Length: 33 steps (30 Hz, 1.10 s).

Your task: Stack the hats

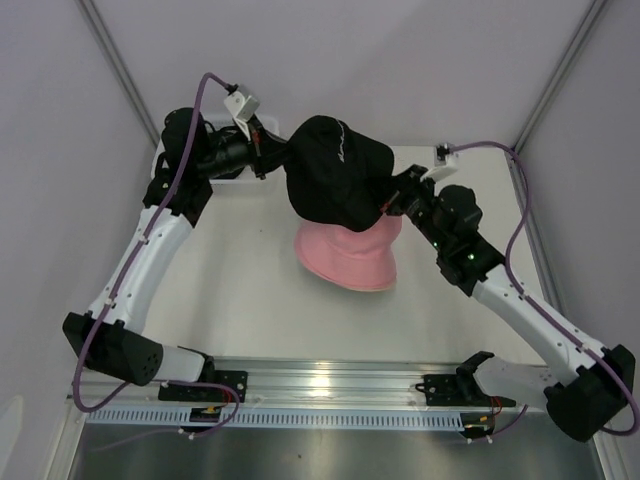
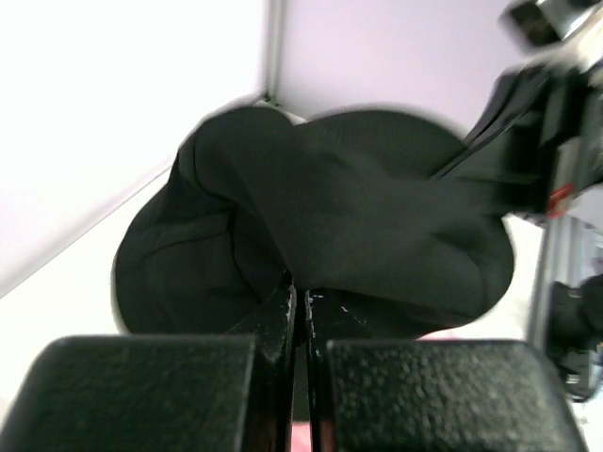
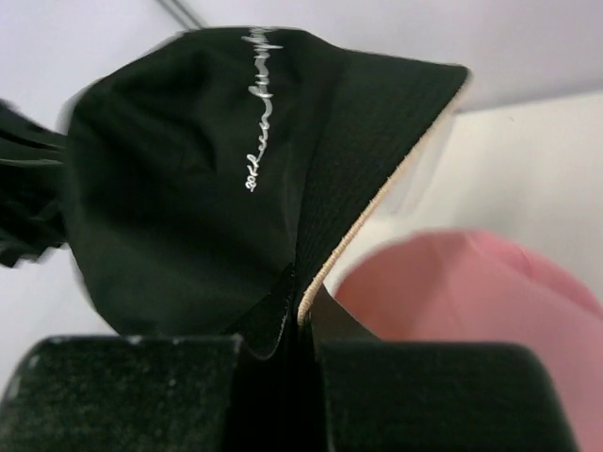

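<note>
A black hat (image 1: pixel 335 172) with a small white embroidered mark hangs in the air between both arms, above a pink hat (image 1: pixel 348 255) that lies on the table. My left gripper (image 1: pixel 278 152) is shut on the black hat's left brim (image 2: pixel 283 245). On the hat's right side my right gripper (image 1: pixel 392 200) is shut on its brim (image 3: pixel 311 282), whose edge has a beige trim. The pink hat (image 3: pixel 471 301) shows below the black one in the right wrist view.
A white basket (image 1: pixel 225 178) sits at the back left, mostly hidden behind the left arm. White walls and metal frame posts close in the table on the left, right and back. A metal rail (image 1: pixel 330 385) runs along the near edge.
</note>
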Available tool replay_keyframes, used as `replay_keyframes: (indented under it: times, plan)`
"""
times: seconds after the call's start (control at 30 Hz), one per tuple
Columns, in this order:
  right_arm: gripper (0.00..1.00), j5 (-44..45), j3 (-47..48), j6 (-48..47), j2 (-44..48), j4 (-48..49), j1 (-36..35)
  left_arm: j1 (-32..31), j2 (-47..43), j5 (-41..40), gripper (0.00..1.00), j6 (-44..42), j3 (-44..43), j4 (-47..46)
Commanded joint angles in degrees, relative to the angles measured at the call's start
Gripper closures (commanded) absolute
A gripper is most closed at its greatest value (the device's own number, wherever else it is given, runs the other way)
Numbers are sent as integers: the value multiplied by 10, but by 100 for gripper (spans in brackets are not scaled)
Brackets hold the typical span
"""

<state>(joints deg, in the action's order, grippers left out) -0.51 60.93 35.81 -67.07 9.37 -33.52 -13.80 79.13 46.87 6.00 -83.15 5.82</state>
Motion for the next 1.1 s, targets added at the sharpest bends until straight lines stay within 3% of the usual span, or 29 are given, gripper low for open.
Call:
replay_keyframes:
  times: [0.0, 0.2, 0.4, 0.53, 0.77, 0.87, 0.9, 1.07]
  plan:
    - [100, 91, -73, 69, 71, -17, 2, -33, -20, -70, 99, -4, -75, 114]
    - [100, 186, -152, 134, 174, -82, 0, -88, 35, -100, 99, -28, -161, 244]
    - [100, 276, -195, 155, 234, -139, 3, -126, 77, -133, 99, -36, -202, 290]
    - [100, 283, -247, 146, 222, -64, 11, -143, 123, -184, 99, -37, -230, 313]
    - [100, 250, -259, 169, 188, -65, 45, -174, 149, -260, 99, -45, -243, 352]
    - [82, 205, -287, 189, 197, -44, 64, -185, 150, -269, 99, -45, -233, 352]
    - [71, 173, -292, 193, 200, -39, 83, -188, 149, -272, 99, -44, -224, 352]
    - [42, 77, -296, 213, 217, -19, 152, -199, 131, -257, 99, -38, -199, 333]
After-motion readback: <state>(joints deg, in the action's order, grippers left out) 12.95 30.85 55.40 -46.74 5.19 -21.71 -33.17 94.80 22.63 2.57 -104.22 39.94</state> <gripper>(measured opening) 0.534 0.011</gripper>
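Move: Both closed hands already hold the black hat between them, its middle some 10 cm to the left hand's right and 3 cm back, and about 8 cm left of and 2 cm ahead of the right hand. The pink hat stack lies about 30 cm below: roughly 12 cm right and 5 cm back from the left hand, 7 cm left and 4 cm back from the right. The basket is about 20 cm ahead, 21 cm left and 36 cm below the left hand. Both hands keep the black hat pinched as they bring it down over the pink stack. The right swings about 13 cm right and 14 cm down, first drawing back a little and turning clockwise, then opens halfway to release the brim. The left, fingers still shut on the fabric, rises briefly, then travels right over the stack and sinks to end some 8 cm lower, fingers tipping down. ##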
